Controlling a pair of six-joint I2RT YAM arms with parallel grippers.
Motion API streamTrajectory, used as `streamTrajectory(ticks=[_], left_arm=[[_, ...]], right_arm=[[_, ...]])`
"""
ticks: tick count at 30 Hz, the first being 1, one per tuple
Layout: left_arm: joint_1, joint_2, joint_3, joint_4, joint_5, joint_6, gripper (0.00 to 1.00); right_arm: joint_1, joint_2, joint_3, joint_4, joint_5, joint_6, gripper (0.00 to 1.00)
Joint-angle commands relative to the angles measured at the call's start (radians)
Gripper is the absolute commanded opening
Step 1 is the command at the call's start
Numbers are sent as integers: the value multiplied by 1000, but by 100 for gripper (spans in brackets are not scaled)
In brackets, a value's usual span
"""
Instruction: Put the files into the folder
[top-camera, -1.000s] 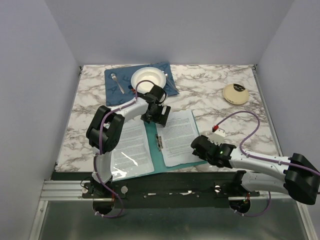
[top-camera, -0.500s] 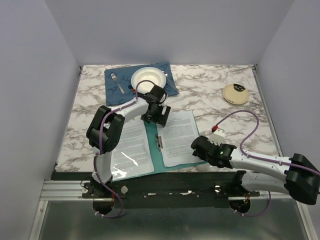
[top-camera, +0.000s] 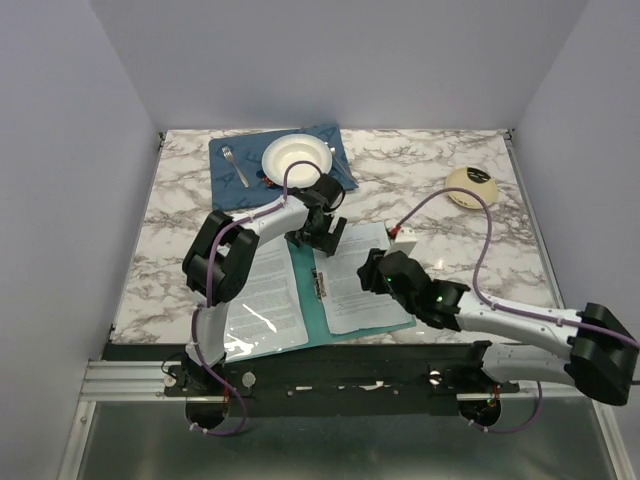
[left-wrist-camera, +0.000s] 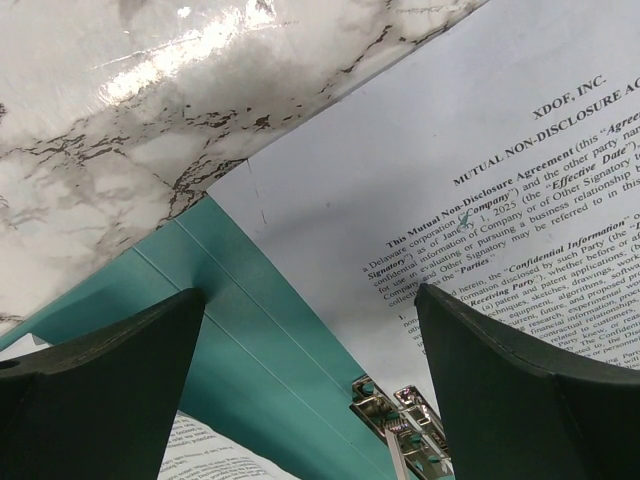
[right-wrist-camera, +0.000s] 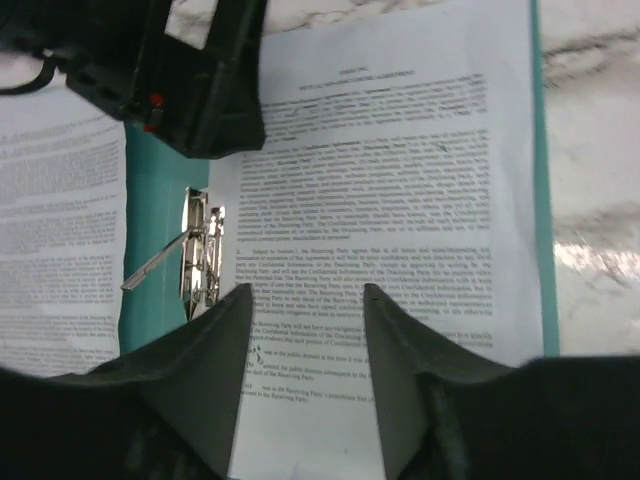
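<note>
The teal folder (top-camera: 312, 300) lies open on the marble table, its metal clip (top-camera: 320, 284) on the spine. The files (top-camera: 345, 300), white sheets of dense black text, rest on its right half. My left gripper (top-camera: 318, 238) stands open at the folder's far end; the left wrist view shows its gripper (left-wrist-camera: 310, 293) straddling teal folder (left-wrist-camera: 260, 330) and the files' top corner (left-wrist-camera: 400, 170), above the clip (left-wrist-camera: 400, 425). My right gripper (top-camera: 368, 272) hovers over the files, open, nothing between its fingers; in the right wrist view it (right-wrist-camera: 307, 290) sits just right of the clip (right-wrist-camera: 200, 250).
A printed sheet (top-camera: 265, 290) lies under the clear pocket on the folder's left half. At the back left a dark blue placemat (top-camera: 235, 190) carries a white bowl (top-camera: 296, 157) and a fork (top-camera: 234, 165). A round beige object (top-camera: 472, 186) sits at the back right.
My right gripper has moved from the folder's near right corner leftward and away from the bases, onto the middle of the files, its jaws a little narrower. The left gripper turned slightly in place.
</note>
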Motion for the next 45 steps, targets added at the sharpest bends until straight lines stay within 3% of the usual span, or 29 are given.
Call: streamTrajectory(ticks=[1,2,4,8,9,18,25,35,45], left_arm=[[0,48,-6,-44,-77,16,99],[0,50,-8,-44,-77,17,99],[0,48,-11,-44,-80,19,99],[0,47,-25,-41,-83,23,99],[0,47,-28,-41,-83,22,99],[0,51,-38,-41,-97,16,99],[-2,63,-29,-54,-134,11,99],[-14,102,-12,-78,-175,11,99],[-14,109,-23,-74,-175,13,99]], right_arm=[[5,181,86,238,-197,-215,46],[7,200,82,278,-220,-227,36],[-3,235,57,425,-299,-239,31],[-24,339,71,537,-388,-251,7],[-33,353,71,580,-430,-250,4],[-38,508,69,790,-606,-235,2],[-39,606,91,862,-637,-213,2],[-43,691,129,895,-700,-192,1],[-44,659,66,803,-748,-186,1]])
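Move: The metal clip at the folder's middle lies about 14 cm to the right hand's left, 2 cm farther out and some 9 cm below. The right-hand paper's middle is about 9 cm to the right of the clip, the left-hand paper's about 14 cm to the left of it and 4 cm nearer the robot. The left gripper stands 9 cm beyond the clip. From the left hand, the clip is some 9 cm straight back and 1 cm lower. The left hand stays put with its open fingertips still resting at the top of the right-hand paper and the folder. The right hand swings left over that paper towards the metal clip, some 16 cm and slowing, sinking about 5 cm and turning counter-clockwise roughly 40 degrees. Its half-open fingers shut on nothing early on and end close by the clip's lever, with no touch to be seen. ##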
